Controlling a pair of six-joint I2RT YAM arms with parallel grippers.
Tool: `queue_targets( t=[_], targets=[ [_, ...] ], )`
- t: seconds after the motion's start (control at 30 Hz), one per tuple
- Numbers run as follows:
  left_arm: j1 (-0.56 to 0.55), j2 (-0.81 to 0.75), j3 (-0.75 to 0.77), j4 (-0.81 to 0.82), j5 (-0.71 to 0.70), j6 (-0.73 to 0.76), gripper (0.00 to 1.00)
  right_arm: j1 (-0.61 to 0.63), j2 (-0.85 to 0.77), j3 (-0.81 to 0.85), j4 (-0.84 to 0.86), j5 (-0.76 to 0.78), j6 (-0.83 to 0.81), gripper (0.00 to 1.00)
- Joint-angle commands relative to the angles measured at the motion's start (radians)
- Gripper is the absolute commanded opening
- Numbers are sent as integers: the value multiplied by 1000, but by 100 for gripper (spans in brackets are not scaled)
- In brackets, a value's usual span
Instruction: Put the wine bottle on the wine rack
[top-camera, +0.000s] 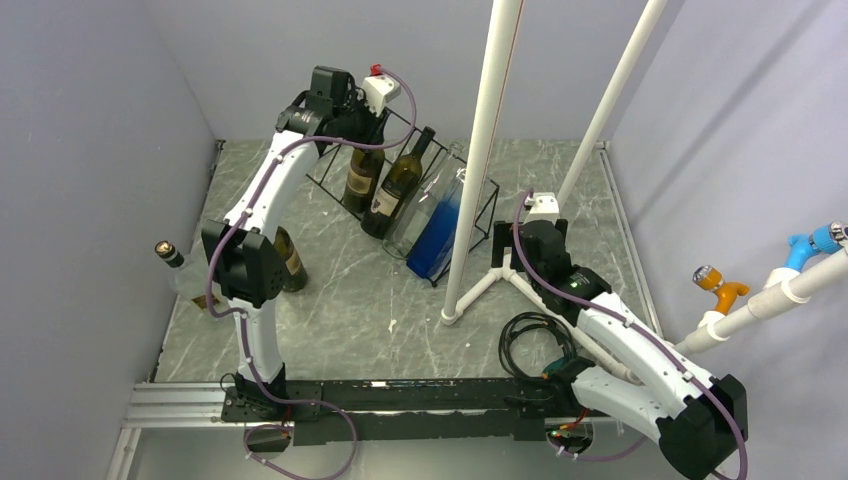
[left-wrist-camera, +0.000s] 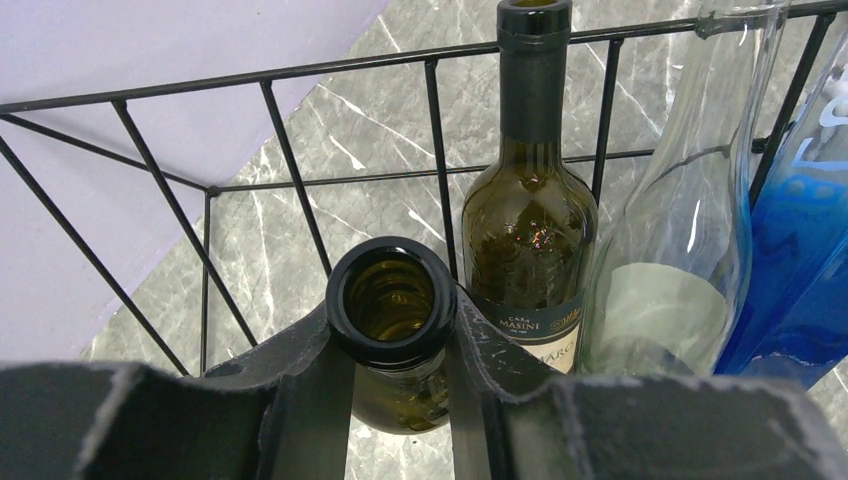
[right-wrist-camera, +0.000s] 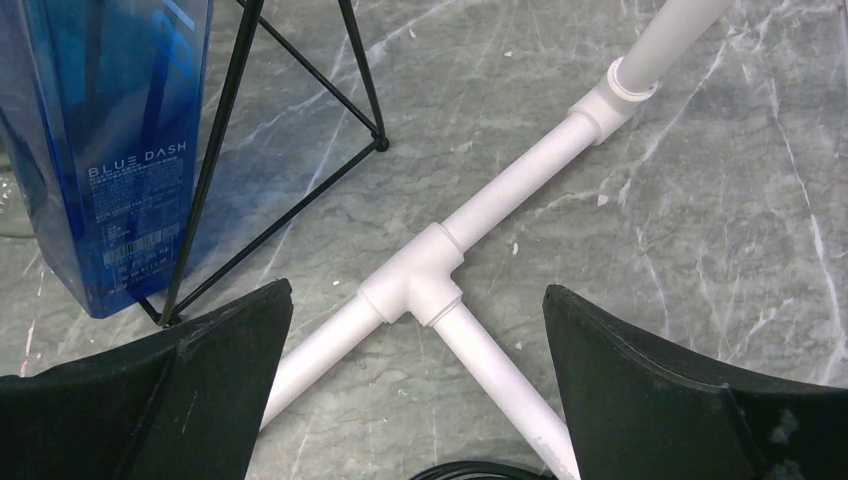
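Observation:
The black wire wine rack (top-camera: 480, 205) stands at the back of the table. My left gripper (top-camera: 350, 108) is shut on the neck of a dark green wine bottle (top-camera: 364, 172) that leans in the rack's leftmost occupied slot. In the left wrist view the bottle's open mouth (left-wrist-camera: 390, 295) sits between my fingers (left-wrist-camera: 300, 365), with the rack's bars (left-wrist-camera: 300, 70) behind it. An olive bottle (left-wrist-camera: 530, 230), a clear bottle (left-wrist-camera: 690, 230) and a blue bottle (left-wrist-camera: 800, 240) lie in the slots to its right. My right gripper (right-wrist-camera: 415, 300) is open and empty, low over the table.
Two more bottles stand at the left: a dark one (top-camera: 291, 262) behind my left arm and a clear one with a dark cap (top-camera: 172, 258). A white pipe stand (top-camera: 490, 150) rises beside the rack; its crossed feet (right-wrist-camera: 420, 275) lie under my right gripper. A black cable (top-camera: 530, 340) coils nearby.

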Motion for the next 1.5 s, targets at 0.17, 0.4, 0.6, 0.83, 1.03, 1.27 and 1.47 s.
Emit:
queue_targets(
  t=[0.17,0.4,0.6,0.83,1.03,1.27,1.47],
  targets=[
    [1,13,88,24,-21,23,0,-1,-25,22,37,6,1,100],
    [25,32,97,28,40,-15,0,-1,-5,26,43,-3,9,100],
    [37,93,164,-9,75,-28,0,-1,-13,16,46,0,14,100],
    [43,122,148,1,112,-32,0,-1,-7,14,40,5,14,100],
    [45,161,174,-8,98,-24,0,-1,4,13,46,11,6,100],
    [44,162,115,68,85,-46,0,-1,43,18,64,5,1,100],
    [43,150,38,203,80,-95,12,-1,78,23,77,2,-3,100]
  ],
)
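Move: My left hand already holds the wine bottle by its neck. The open rack slot's upper rail, where the neck is to lie, is roughly 5 cm ahead, 5 cm to my right and 5 cm lower. From that hand, the racked wine bottle's middle is some 2 cm back, 5 cm right and 13 cm below; the clear bottle's is 8 cm back, 12 cm right and 14 cm down. From my empty right hand the slot's rail lies about 27 cm ahead, 30 cm left and 6 cm up. Keeping the neck pinched between my left fingers, I first sink about 1.5 cm, then ease the bottle forward about 4 cm, settling another centimetre, towards the slot's upper rail on the left of the racked wine bottle. My wrist tips only some 5 degrees and my fingers stay as they are. ##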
